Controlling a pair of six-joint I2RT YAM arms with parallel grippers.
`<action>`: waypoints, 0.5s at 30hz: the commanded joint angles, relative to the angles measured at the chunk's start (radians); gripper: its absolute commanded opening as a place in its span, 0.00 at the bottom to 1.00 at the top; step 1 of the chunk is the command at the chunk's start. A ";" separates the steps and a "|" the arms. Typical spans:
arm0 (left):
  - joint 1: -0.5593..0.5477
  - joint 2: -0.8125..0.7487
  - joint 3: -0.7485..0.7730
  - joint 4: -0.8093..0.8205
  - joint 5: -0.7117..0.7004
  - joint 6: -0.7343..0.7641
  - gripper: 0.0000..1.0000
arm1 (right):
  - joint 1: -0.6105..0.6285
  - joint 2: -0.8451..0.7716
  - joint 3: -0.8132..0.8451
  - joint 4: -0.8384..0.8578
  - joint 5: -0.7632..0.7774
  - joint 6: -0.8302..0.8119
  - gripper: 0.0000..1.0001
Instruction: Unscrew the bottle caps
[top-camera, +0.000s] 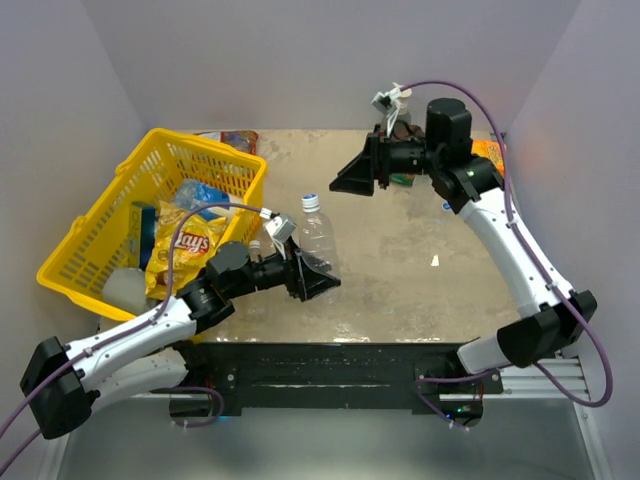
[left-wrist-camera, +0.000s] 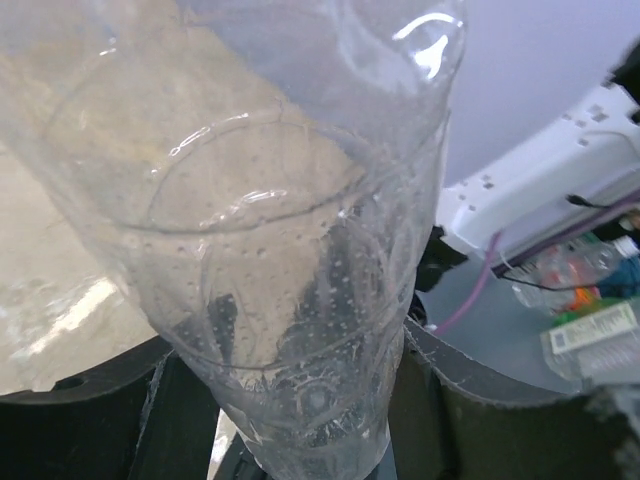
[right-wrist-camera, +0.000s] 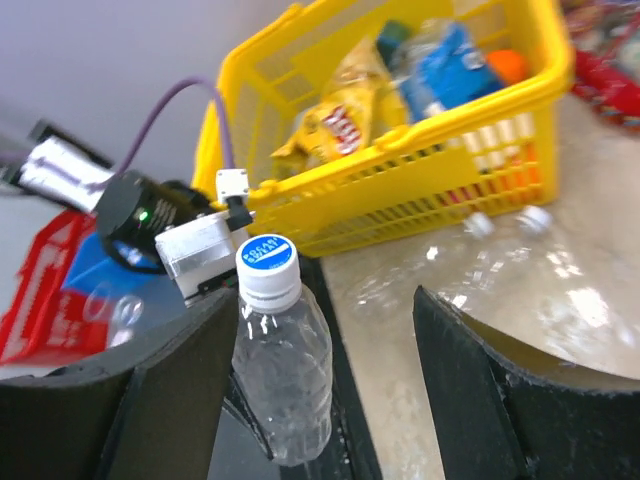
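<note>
A clear ribbed bottle (top-camera: 316, 238) is held in the air over the table's front middle, with its white and blue cap (top-camera: 311, 202) on the neck. My left gripper (top-camera: 315, 282) is shut on the bottle's base, and the bottle (left-wrist-camera: 290, 300) fills the left wrist view between the jaws of that gripper (left-wrist-camera: 300, 420). My right gripper (top-camera: 345, 183) hangs open above and behind the bottle, apart from the cap. In the right wrist view the cap (right-wrist-camera: 268, 258) and bottle (right-wrist-camera: 285, 380) show below, near the left finger of my open gripper (right-wrist-camera: 322, 300). Two more clear capped bottles (right-wrist-camera: 520, 265) lie beside the basket.
A yellow basket (top-camera: 110, 235) with a chips bag (top-camera: 190, 245) and other packets stands at the left. An orange packet (top-camera: 488, 152) lies at the back right and a red one (top-camera: 235, 140) behind the basket. A small white scrap (top-camera: 435, 260) lies right of centre.
</note>
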 joint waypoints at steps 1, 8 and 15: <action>0.002 0.018 0.103 -0.144 -0.202 0.031 0.40 | 0.013 -0.101 -0.009 0.090 0.307 0.121 0.72; -0.033 0.113 0.205 -0.222 -0.316 0.043 0.39 | 0.161 -0.073 0.109 -0.149 0.694 0.049 0.55; -0.054 0.163 0.239 -0.224 -0.328 0.032 0.39 | 0.253 -0.027 0.143 -0.207 0.782 0.030 0.51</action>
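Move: The left gripper holds the upright bottle low on its body; its white, blue-topped cap is about 8 cm ahead of and 13 cm above the hand. The open right gripper is some 12 cm ahead, 5 cm to the right and 12 cm up from the left hand. From the right hand, the cap is about 4 cm back and 5 cm left, near level. A lying bottle is roughly 17 cm left, 5 cm ahead and 17 cm below the left hand. Bring the left gripper forward about 5 cm and down 2 cm, keeping its grip and turning some 15 degrees counter-clockwise, so the cap goes to the right fingers. Meanwhile lift the right gripper 3.5 cm, turning it about 25 degrees clockwise, then bring it down 2 cm and leftward about the cap, narrowing its fingers from three-quarters to half open. ##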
